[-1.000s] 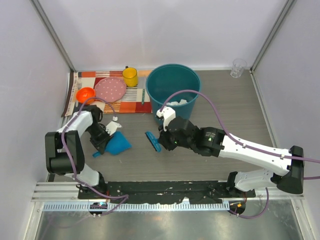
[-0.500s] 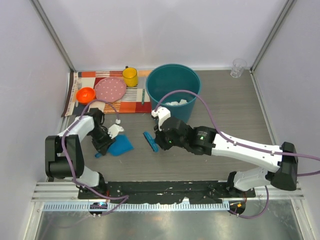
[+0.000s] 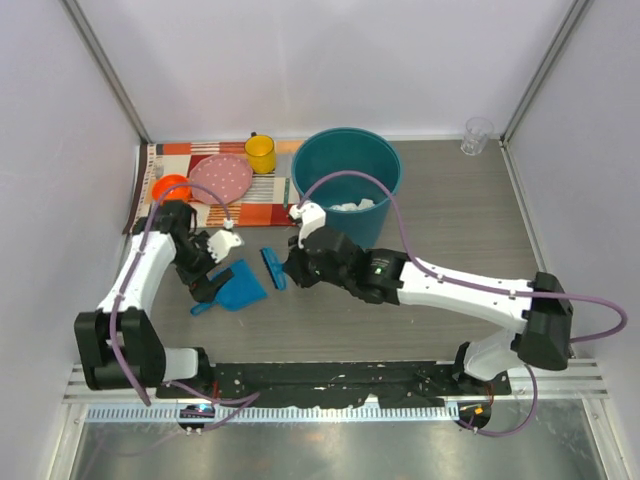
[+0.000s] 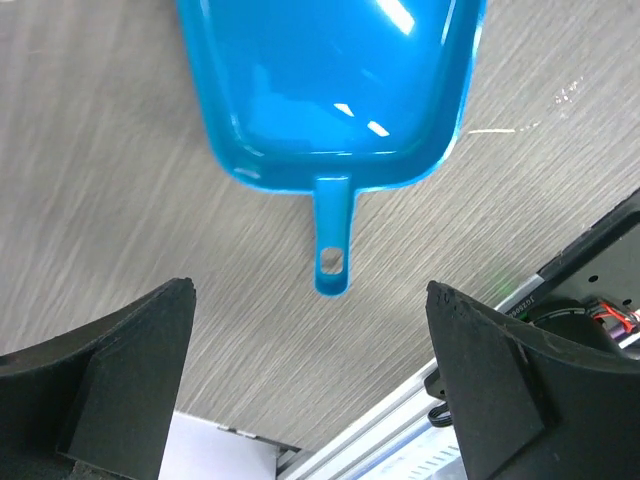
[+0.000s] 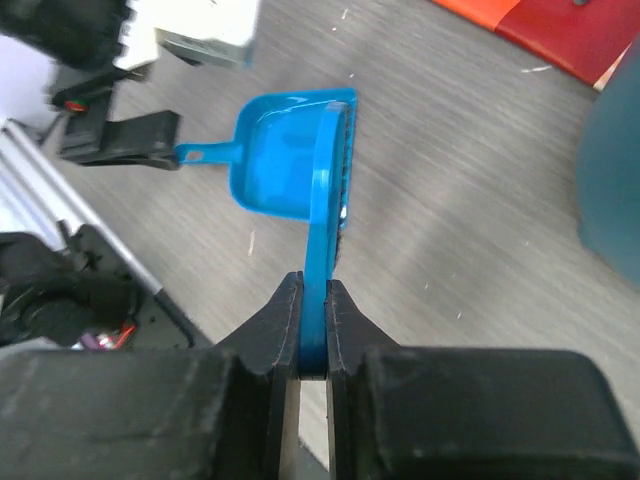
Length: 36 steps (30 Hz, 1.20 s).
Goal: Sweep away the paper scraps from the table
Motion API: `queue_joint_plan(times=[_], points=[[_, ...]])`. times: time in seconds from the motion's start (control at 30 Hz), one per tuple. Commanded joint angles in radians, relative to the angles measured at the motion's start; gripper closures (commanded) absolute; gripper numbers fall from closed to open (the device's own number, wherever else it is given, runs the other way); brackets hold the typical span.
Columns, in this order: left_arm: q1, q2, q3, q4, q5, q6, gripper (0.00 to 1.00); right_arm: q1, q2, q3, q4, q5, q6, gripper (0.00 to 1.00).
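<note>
My right gripper [image 3: 291,268] is shut on the handle of a blue brush [image 3: 272,268], held just right of a blue dustpan [image 3: 240,285]. The right wrist view shows the jaws [image 5: 315,292] clamped on the brush [image 5: 326,190], with the dustpan [image 5: 272,172] right behind it. My left gripper [image 3: 200,288] is open over the dustpan's handle. In the left wrist view [image 4: 310,300] the handle [image 4: 331,250] lies on the table [image 4: 150,200] between the spread fingers, untouched. White paper scraps [image 3: 352,206] show only inside the teal bucket [image 3: 340,160]. I see none on the table [image 3: 460,230].
A striped placemat [image 3: 275,212] at the back left carries a pink plate [image 3: 221,179], a yellow cup [image 3: 261,153] and an orange bowl [image 3: 171,187]. A clear glass [image 3: 477,135] stands at the back right. A metal rail [image 3: 340,378] runs along the near edge.
My right arm has carried the brush left, up to the dustpan. The dustpan has gone from tilted to lying flat, and my left arm has stretched out farther back.
</note>
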Motion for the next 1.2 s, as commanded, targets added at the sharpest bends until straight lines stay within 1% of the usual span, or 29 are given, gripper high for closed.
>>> queue_joint_plan(times=[0.0,0.03,0.07,0.1,0.13,0.17,0.2,0.27,0.3,0.43,0.53,0.63,0.67,0.7,0.73,0.77,0.8,0.87,0.9,0.93,0.97,1.07,1.1,1.17], points=[[0.037,-0.087,0.076,-0.030,-0.007,-0.127,0.00,0.036,0.110,0.048,0.162,0.080,-0.271,0.99],[0.066,-0.092,0.083,0.005,-0.039,-0.152,0.00,0.081,0.123,0.045,0.185,0.141,-0.364,0.99],[0.086,-0.092,0.097,0.020,-0.048,-0.170,0.00,0.109,0.136,0.021,0.217,0.169,-0.484,0.99],[0.108,-0.094,0.103,0.037,-0.057,-0.192,0.00,0.137,0.155,0.000,0.302,0.198,-0.702,0.99],[0.155,-0.083,0.108,0.090,-0.068,-0.233,0.00,0.181,0.167,-0.023,0.370,0.262,-0.823,0.99],[0.177,-0.074,0.116,0.120,-0.099,-0.261,0.00,0.201,0.179,-0.068,0.431,0.302,-0.917,0.99],[0.210,-0.063,0.120,0.167,-0.113,-0.281,0.00,0.211,0.219,-0.079,0.538,0.328,-1.068,0.99],[0.229,-0.034,0.125,0.191,-0.120,-0.322,0.00,0.229,0.262,-0.059,0.584,0.356,-1.161,0.99],[0.230,-0.029,0.120,0.191,-0.116,-0.327,0.00,0.234,0.308,-0.050,0.602,0.356,-1.251,0.99],[0.232,-0.032,0.081,0.198,-0.094,-0.322,0.00,0.264,0.409,-0.036,0.622,0.371,-1.458,0.99],[0.231,-0.046,0.045,0.211,-0.107,-0.299,0.00,0.280,0.457,-0.025,0.589,0.407,-1.506,0.99],[0.231,-0.054,0.025,0.221,-0.113,-0.288,0.00,0.286,0.468,-0.039,0.575,0.381,-1.490,0.99],[0.231,-0.054,0.021,0.223,-0.110,-0.288,0.00,0.289,0.479,-0.044,0.578,0.376,-1.461,0.99],[0.231,-0.051,0.021,0.226,-0.107,-0.296,0.00,0.295,0.486,-0.041,0.587,0.375,-1.447,0.95],[0.231,-0.048,0.022,0.227,-0.098,-0.301,0.00,0.300,0.492,-0.035,0.579,0.370,-1.435,0.80],[0.231,-0.044,0.027,0.226,-0.093,-0.304,0.00,0.306,0.506,-0.012,0.560,0.365,-1.410,0.72],[0.231,-0.037,0.030,0.223,-0.085,-0.310,0.00,0.309,0.512,-0.001,0.511,0.358,-1.396,0.68],[0.231,-0.031,0.036,0.215,-0.070,-0.311,0.00,0.318,0.522,0.021,0.472,0.336,-1.364,0.62],[0.231,-0.029,0.038,0.212,-0.068,-0.311,0.00,0.320,0.526,0.021,0.451,0.332,-1.347,0.60],[0.231,-0.026,0.038,0.212,-0.065,-0.311,0.00,0.323,0.525,0.021,0.447,0.335,-1.343,0.58],[0.232,-0.026,0.038,0.212,-0.064,-0.311,0.00,0.324,0.523,0.018,0.444,0.341,-1.338,0.54],[0.231,-0.031,0.031,0.215,-0.062,-0.310,0.00,0.336,0.506,0.021,0.440,0.365,-1.320,0.46],[0.232,-0.031,0.031,0.217,-0.059,-0.310,0.00,0.340,0.490,0.022,0.440,0.370,-1.304,0.32],[0.232,-0.032,0.030,0.215,-0.047,-0.311,0.00,0.347,0.465,0.024,0.424,0.356,-1.281,0.20]])
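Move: The dustpan lies loose on the table, its middle about 6 cm right and 2 cm ahead of the left hand and some 7 cm below it, with the handle end under the open fingers. From the right hand, which already holds the brush, the dustpan's middle is roughly 17 cm left, 3 cm ahead and 21 cm down. The bin stands about 22 cm ahead of the right hand and 9 cm to its right, its middle some 9 cm lower. The brush is carried down about 13 cm and left some 9 cm onto the dustpan as the right hand rolls nearly a quarter-turn about its own fingers, counter-clockwise seen from behind the hand; then those fingers open and ease back 2–3 cm. Meanwhile the left hand, already open, rises off the handle, swings left and forward with about 30 degrees of counter-clockwise turn, sinks slightly and waits. ##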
